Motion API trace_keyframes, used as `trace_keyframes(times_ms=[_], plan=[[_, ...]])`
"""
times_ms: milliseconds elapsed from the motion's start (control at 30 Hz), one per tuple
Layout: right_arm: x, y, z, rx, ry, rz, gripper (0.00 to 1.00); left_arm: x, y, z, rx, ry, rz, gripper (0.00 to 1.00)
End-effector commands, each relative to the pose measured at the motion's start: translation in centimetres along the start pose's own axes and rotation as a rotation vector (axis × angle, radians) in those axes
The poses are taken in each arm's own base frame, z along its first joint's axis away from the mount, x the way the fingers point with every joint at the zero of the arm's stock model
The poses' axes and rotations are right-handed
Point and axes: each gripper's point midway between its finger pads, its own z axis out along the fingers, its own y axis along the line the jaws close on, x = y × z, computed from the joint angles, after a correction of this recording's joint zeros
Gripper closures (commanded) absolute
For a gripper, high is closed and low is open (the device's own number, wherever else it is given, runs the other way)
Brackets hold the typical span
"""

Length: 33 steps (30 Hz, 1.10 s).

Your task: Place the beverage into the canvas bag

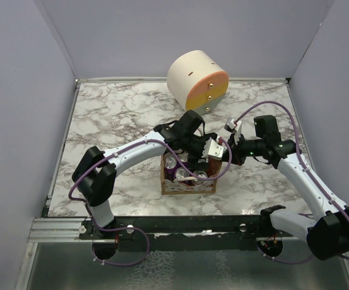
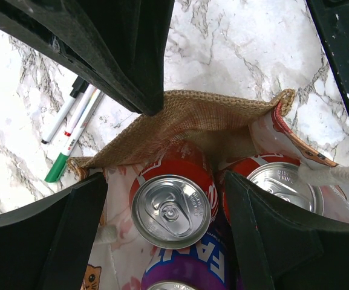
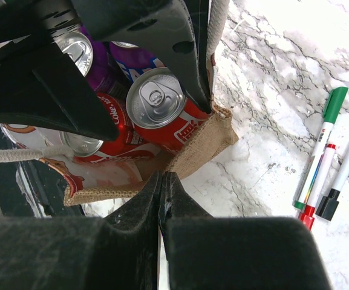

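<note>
The canvas bag [image 1: 188, 188] stands at the table's middle, and its burlap rim [image 2: 186, 115] shows in the left wrist view. Several cans stand inside it. A red beverage can [image 2: 171, 208] is upright between the fingers of my left gripper [image 2: 165, 181], which is open with a gap on each side of the can. That same red can [image 3: 156, 99] shows in the right wrist view, beside purple cans [image 3: 110, 66]. My right gripper [image 3: 164, 179] is shut on the bag's rim [image 3: 204, 148], with the burlap pinched between its fingers.
Three marker pens [image 3: 325, 163] lie on the marble beside the bag, and the same pens [image 2: 71, 130] show in the left wrist view. A big cream-and-orange round drawer box [image 1: 198, 81] stands at the back. White rope handles [image 3: 17, 155] hang at the bag's sides.
</note>
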Motion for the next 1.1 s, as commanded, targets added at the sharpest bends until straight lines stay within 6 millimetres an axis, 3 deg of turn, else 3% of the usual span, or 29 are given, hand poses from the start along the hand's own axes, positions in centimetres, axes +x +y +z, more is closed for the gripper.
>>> trace_keyframes(times_ms=[0, 100, 200, 433, 600, 833, 1067], plan=[[-0.5, -0.4, -0.4, 0.022, -0.025, -0.038, 0.99, -1.7, 0.8, -1.0, -0.037, -0.02, 0.049, 0.18], [-0.6, -0.4, -0.5, 0.022, -0.027, -0.04, 0.99, -1.7, 0.9, -1.0, -0.036, -0.02, 0.05, 0.18], [-0.5, -0.4, -0.5, 0.023, -0.027, -0.039, 0.99, -3.2, 0.8, -2.3, -0.046, -0.039, 0.071, 0.21], [-0.5, -0.4, -0.5, 0.023, -0.026, -0.037, 0.99, -4.5, -0.8, -3.7, 0.005, -0.064, 0.109, 0.36], [-0.5, -0.5, -0.5, 0.022, -0.025, -0.035, 0.99, -3.7, -1.3, -3.8, 0.013, -0.037, 0.111, 0.49], [-0.5, -0.5, -0.5, 0.023, -0.027, -0.037, 0.99, -3.4, 0.8, -3.0, -0.095, -0.043, 0.046, 0.73], [-0.5, -0.5, -0.6, 0.027, -0.029, -0.037, 0.99, -1.3, 0.8, -1.6, -0.068, 0.017, 0.015, 0.76]])
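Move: The red can just let go stands in the canvas bag between the left hand's open fingers, its middle about 7 cm below the hand and 2 cm to the left. The other red can is some 7 cm back and 2 cm left; a purple can is level ahead and 7 cm left. The markers lie about 11 cm ahead, 5 cm right, on the table. From the right hand the released can is roughly 7 cm left, 1 cm back and 6 cm below. Up and slightly left: after a brief pause, the left hand lifts just under 4 cm clear of the released red can in the bag, easing back about 1 cm and then forward again at the top while its wide-open fingers draw about three-quarters shut on nothing. The right hand stays put, shut, keeping its pinch on the bag's right rim. ##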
